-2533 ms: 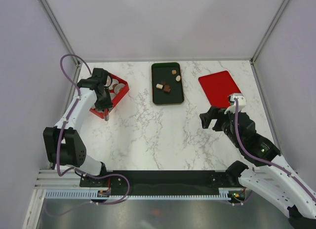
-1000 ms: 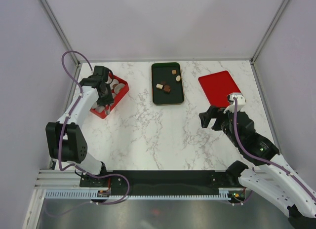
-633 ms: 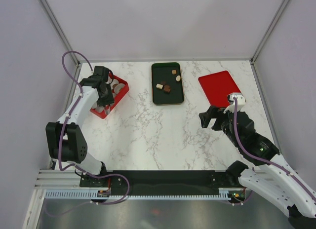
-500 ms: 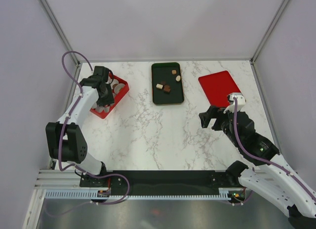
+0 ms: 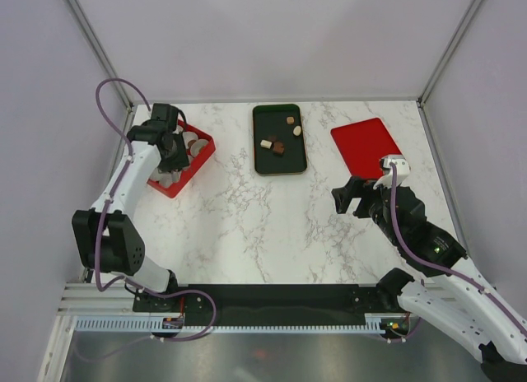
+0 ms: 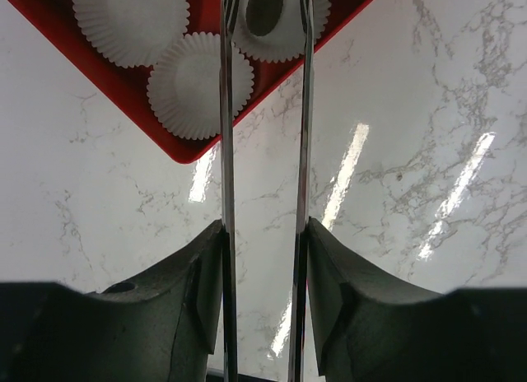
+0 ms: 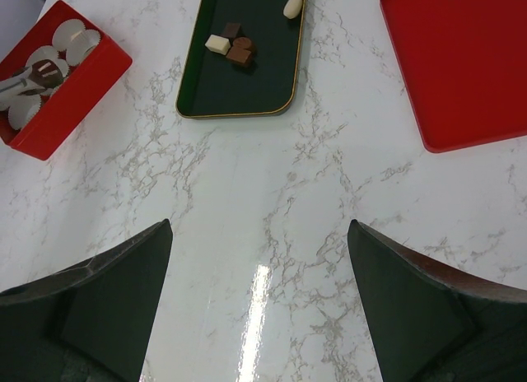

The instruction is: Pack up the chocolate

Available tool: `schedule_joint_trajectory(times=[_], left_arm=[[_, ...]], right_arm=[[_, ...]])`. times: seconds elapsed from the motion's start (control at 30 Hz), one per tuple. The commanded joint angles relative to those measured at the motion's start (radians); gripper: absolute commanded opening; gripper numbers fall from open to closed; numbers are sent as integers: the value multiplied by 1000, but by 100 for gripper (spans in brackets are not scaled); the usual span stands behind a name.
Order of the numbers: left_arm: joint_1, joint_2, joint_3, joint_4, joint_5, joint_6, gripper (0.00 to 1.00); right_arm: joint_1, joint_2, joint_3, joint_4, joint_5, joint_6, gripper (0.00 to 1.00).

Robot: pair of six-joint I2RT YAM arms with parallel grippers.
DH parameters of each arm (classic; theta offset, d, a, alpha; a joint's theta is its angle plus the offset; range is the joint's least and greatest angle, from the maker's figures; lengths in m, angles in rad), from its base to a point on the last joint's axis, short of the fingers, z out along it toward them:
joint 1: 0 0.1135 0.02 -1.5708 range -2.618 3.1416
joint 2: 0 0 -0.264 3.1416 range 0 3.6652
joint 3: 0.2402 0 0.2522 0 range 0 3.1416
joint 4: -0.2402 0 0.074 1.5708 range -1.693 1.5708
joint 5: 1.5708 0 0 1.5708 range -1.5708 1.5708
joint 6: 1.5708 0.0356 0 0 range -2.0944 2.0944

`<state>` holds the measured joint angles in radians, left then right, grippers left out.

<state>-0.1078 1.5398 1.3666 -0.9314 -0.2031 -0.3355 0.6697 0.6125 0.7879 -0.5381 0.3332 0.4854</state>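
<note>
Several chocolates lie on the dark green tray [image 5: 280, 161]: a cream block [image 5: 266, 143], a brown piece [image 5: 278, 148], a tan one [image 5: 291, 119] and a cream oval [image 5: 297, 131]. They also show in the right wrist view [image 7: 217, 44]. My left gripper [image 5: 174, 154] is shut on the long metal tongs [image 6: 225, 135] over the red box [image 5: 198, 169]. The tong tips frame a dark chocolate [image 6: 265, 7] sitting in a paper cup. My right gripper [image 5: 347, 197] is open and empty above the bare marble.
The red box [image 6: 92, 65] holds several white paper cups [image 6: 200, 86]. A flat red lid [image 5: 366, 147] lies at the back right. Grey walls close in the table on three sides.
My left arm has shifted a little further in over the box, carrying the tongs. The right arm has not moved.
</note>
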Motion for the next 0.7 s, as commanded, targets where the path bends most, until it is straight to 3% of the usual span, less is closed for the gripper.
schedule_joint_trajectory(times=[0.0,0.2,0.3,0.5,0.67], left_arm=[[0,-52,112,-12,34,42,49],[-61,-43,218,-20,93,52,49],[-154,-15,259,-20,82,29,49],[-441,133,359,19,16,7,49],[-530,267,446,25,7,-2,49]], right_arm=[[1,-7,28,24,-5,10,96],[1,-3,24,24,-6,15,96],[1,0,24,26,-5,18,96],[2,-16,13,24,10,13,96],[1,-26,10,13,30,4,96]])
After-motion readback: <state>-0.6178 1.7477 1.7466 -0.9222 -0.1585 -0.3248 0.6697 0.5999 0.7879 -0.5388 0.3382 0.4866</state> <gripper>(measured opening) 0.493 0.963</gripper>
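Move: Over the red box, the left hand has the just-released dark chocolate right beneath it in its paper cup, about 3 cm down. The brown block in the green tray lies about 29 cm to the right and 5 cm ahead, some 4 cm lower; at that level the white block is 25 cm right and 6 cm ahead, the white oval 36 cm right and 11 cm ahead. From the right hand the brown block is about 17 cm ahead, 18 cm left and 13 cm down. Rising out of the red box with empty, half-open fingers, the left hand first climbs about 8 cm and eases slightly forward, then swings fast to its right, some 22 cm in all, towards the chocolates in the green tray. It begins to sink again near the tray's left side, the wrist having turned about 30 degrees clockwise; the fingers keep their opening and touch nothing at the end. ##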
